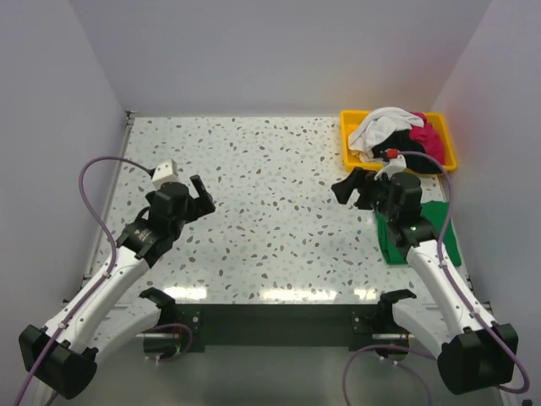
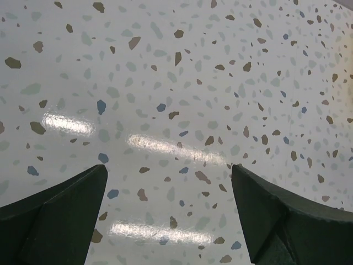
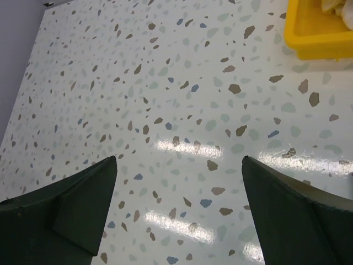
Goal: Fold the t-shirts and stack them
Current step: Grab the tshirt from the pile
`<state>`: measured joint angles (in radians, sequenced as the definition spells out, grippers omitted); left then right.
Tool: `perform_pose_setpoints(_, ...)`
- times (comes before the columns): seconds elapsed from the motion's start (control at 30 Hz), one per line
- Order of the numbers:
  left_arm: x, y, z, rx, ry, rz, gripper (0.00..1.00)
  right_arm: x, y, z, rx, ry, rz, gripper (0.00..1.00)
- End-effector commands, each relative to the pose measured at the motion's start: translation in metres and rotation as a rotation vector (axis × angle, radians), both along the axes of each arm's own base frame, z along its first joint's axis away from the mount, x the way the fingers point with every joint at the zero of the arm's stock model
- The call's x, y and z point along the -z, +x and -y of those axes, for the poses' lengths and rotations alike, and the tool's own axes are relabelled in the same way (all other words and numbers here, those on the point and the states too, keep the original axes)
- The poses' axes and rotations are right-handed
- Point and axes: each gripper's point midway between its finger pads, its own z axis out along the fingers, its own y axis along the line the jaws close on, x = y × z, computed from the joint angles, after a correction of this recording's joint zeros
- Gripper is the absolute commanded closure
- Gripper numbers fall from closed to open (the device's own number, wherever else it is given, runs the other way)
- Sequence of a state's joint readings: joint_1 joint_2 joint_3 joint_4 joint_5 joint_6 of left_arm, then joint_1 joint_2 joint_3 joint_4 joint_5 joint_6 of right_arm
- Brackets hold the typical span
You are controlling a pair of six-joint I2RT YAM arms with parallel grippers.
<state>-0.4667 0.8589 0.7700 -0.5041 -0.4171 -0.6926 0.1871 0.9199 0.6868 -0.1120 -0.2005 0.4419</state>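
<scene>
A white t-shirt (image 1: 379, 126), a black t-shirt (image 1: 404, 138) and a magenta-pink t-shirt (image 1: 431, 137) lie crumpled together in the yellow tray (image 1: 348, 152) at the back right. A green t-shirt (image 1: 439, 234) lies folded flat on the table at the right, partly under my right arm. My left gripper (image 1: 203, 193) is open and empty over the bare table at the left (image 2: 168, 168). My right gripper (image 1: 348, 188) is open and empty above the table, just in front of the tray's left end.
The speckled table (image 1: 270, 194) is walled on three sides by white panels. The yellow tray's corner shows in the right wrist view (image 3: 314, 41). Purple cables loop from both arms.
</scene>
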Motion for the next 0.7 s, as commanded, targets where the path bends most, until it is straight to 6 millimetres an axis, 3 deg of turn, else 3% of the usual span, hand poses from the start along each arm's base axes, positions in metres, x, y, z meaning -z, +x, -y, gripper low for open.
perform_pose_setpoints(0.0, -0.016, 0.003, -0.006, -0.041, -0.013, 0.049, 0.0, -0.034, 0.011, 0.006, 0.027, -0.019, 0.101, 0.01)
perform_pose_setpoints(0.17, -0.013, 0.005, -0.004, -0.035, -0.012, 0.05, 0.0, -0.022, 0.029, 0.021, 0.112, -0.09, 0.041, 0.01)
perform_pose_setpoints(0.2, -0.01, 0.005, -0.004, -0.035, -0.008, 0.042, 0.0, -0.031, 0.039, 0.038, 0.224, -0.114, 0.04, 0.01)
perform_pose_setpoints(0.27, -0.007, 0.006, -0.005, -0.038, -0.001, 0.035, 0.0, -0.025, 0.049, 0.063, 0.375, -0.136, -0.04, 0.01)
perform_pose_setpoints(0.3, -0.003, 0.007, -0.004, -0.037, 0.0, 0.024, 0.0, -0.037, 0.064, 0.069, 0.406, -0.154, -0.047, 0.01)
perform_pose_setpoints(0.37, -0.001, 0.007, -0.002, -0.027, 0.007, 0.015, 0.0, -0.038, 0.074, 0.084, 0.433, -0.194, -0.102, 0.01)
perform_pose_setpoints(0.47, 0.003, 0.009, -0.002, -0.027, 0.016, 0.004, 0.0, -0.046, 0.107, 0.11, 0.494, -0.217, -0.145, 0.01)
perform_pose_setpoints(0.5, 0.005, 0.01, -0.001, -0.025, 0.016, 0.002, 0.0, -0.06, 0.122, 0.111, 0.482, -0.227, -0.119, 0.01)
perform_pose_setpoints(0.53, 0.007, 0.011, 0.0, -0.025, 0.014, 0.001, 0.0, -0.045, 0.136, 0.114, 0.459, -0.266, -0.161, 0.01)
perform_pose_setpoints(0.67, 0.009, 0.013, 0.004, -0.007, 0.014, 0.001, 0.0, -0.039, 0.176, 0.132, 0.457, -0.45, -0.221, 0.01)
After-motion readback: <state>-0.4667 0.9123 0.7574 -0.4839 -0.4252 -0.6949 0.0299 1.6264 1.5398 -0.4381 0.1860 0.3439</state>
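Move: The t-shirt pile in the yellow bin lies some 25 cm ahead of the right gripper and about 19 cm to its right, roughly 14 cm lower. In the pile, the white t-shirt is about 26 cm ahead and 15 cm right of the gripper, the pink one about 24 cm ahead and 28 cm right. The folded green t-shirt lies on the table, 5 cm back and 22 cm right. From the left gripper, the pile is about 29 cm ahead and 60 cm right. Send the right gripper, empty and wide open, forward and to the right towards the t-shirt pile, about 17 cm out and 12 cm across, gathering speed and rising some 5 cm on the way. Swing the wrist about 25 degrees clockwise, rolling its right side up... no, letting its left side sink a little and tipping the fingers slightly down, and touch nothing yet. ##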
